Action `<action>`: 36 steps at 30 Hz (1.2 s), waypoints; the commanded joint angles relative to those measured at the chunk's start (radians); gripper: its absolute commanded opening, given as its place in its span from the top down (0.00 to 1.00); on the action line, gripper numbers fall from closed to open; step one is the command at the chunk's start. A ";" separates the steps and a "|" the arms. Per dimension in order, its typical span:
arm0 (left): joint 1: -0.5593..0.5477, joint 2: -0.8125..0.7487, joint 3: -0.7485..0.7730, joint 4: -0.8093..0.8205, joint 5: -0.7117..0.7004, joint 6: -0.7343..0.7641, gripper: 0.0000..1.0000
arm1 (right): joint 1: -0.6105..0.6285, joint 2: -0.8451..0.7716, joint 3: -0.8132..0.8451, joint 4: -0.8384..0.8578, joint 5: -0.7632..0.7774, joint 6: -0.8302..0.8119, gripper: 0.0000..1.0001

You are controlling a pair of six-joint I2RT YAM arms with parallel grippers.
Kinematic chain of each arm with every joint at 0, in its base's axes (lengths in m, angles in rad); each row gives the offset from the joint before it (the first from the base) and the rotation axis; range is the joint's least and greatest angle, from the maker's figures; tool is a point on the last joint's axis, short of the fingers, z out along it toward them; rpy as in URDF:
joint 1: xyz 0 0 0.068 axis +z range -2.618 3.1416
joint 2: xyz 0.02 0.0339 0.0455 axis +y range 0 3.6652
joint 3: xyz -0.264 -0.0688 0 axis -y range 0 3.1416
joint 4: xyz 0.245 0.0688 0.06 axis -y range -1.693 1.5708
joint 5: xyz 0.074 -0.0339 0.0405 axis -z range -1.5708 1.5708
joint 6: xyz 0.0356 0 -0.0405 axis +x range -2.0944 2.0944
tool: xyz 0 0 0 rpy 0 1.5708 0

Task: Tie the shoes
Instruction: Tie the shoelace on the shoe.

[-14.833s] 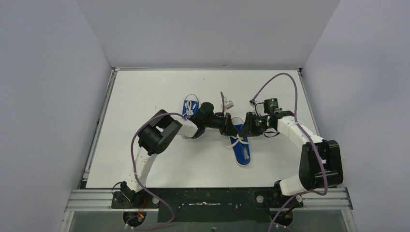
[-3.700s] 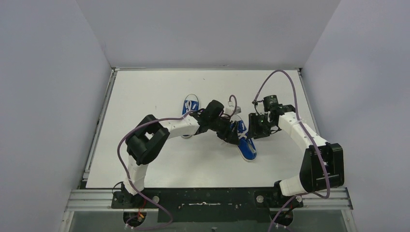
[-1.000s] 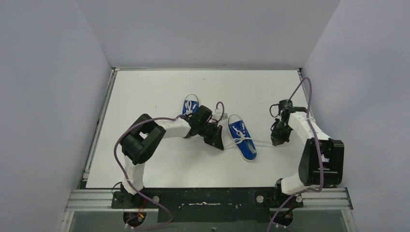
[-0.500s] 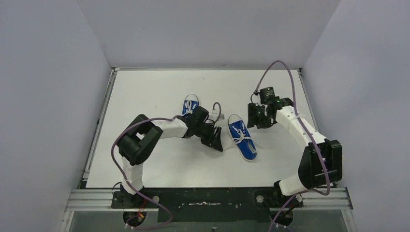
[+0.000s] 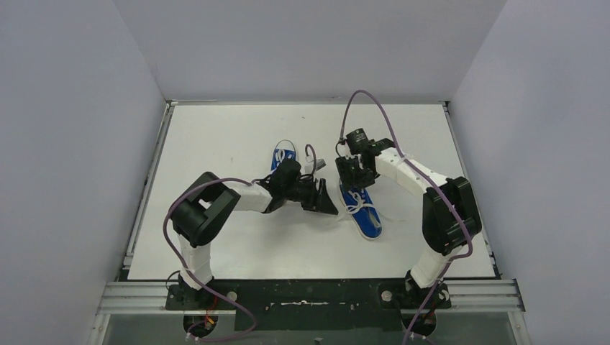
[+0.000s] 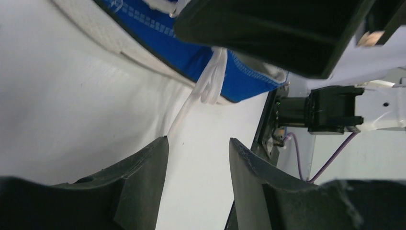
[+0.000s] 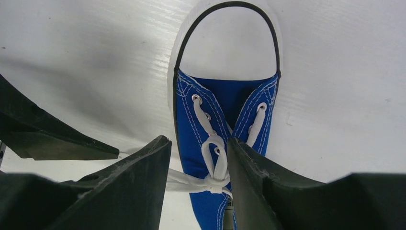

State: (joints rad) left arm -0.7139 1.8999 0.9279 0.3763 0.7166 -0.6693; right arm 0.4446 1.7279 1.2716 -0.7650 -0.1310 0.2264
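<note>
Two small blue shoes with white laces lie on the white table. One shoe [image 5: 365, 215] lies mid-table, heel toward me; the other shoe [image 5: 283, 156] shows partly behind my left arm. My right gripper [image 5: 352, 180] hangs open over the near shoe's toe end. In the right wrist view its fingers straddle the laced tongue [image 7: 225, 100], just above a small knot with loops [image 7: 215, 182], gripping nothing. My left gripper [image 5: 328, 205] lies low on the table just left of that shoe, open and empty [image 6: 197, 143]. A loose lace loop [image 6: 210, 81] hangs from the shoe's side [image 6: 191, 52] ahead of it.
The table [image 5: 216, 136] is walled by grey panels on three sides, with a metal rail along its left edge [image 5: 147, 187]. Purple cables arc above both wrists [image 5: 367, 100]. A lace end trails right of the near shoe [image 5: 392, 218].
Both grippers went from shut to open. My right arm swung from the table's right side leftward to above the near shoe's toe. The left gripper shifted slightly and stays low beside that shoe.
</note>
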 commanded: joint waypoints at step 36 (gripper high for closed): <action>-0.081 0.161 0.150 0.258 -0.033 -0.096 0.85 | 0.089 -0.040 -0.042 0.001 0.291 0.023 0.98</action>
State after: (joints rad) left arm -0.7933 2.0659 1.0447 0.6083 0.6601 -0.7883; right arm 0.5442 1.7283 1.1942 -0.7708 0.1188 0.2291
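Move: Hanging off the near shoe's left side, the bow's left loop lies some 6 cm to the right of the left hand, about 1 cm ahead and nearly level; the knot is 8 cm right, 1 cm ahead. The other shoe lies roughly 18 cm ahead and 19 cm left, 3 cm lower. From the right hand, the bow's small loop is 2 cm back, 2 cm right and 3 cm below; the toe cap is 7 cm straight ahead, 4 cm down. Sinking about 2.5 cm while easing back and right, the right hand swings its fingers some 15 degrees to point nearly straight down, and closes them on the bow's small loop just ahead of the knot. The left hand slides roughly 5.5 cm rightwards, slightly forward, bringing its open fingers around the left loop beside the shoe, then begins closing them. ##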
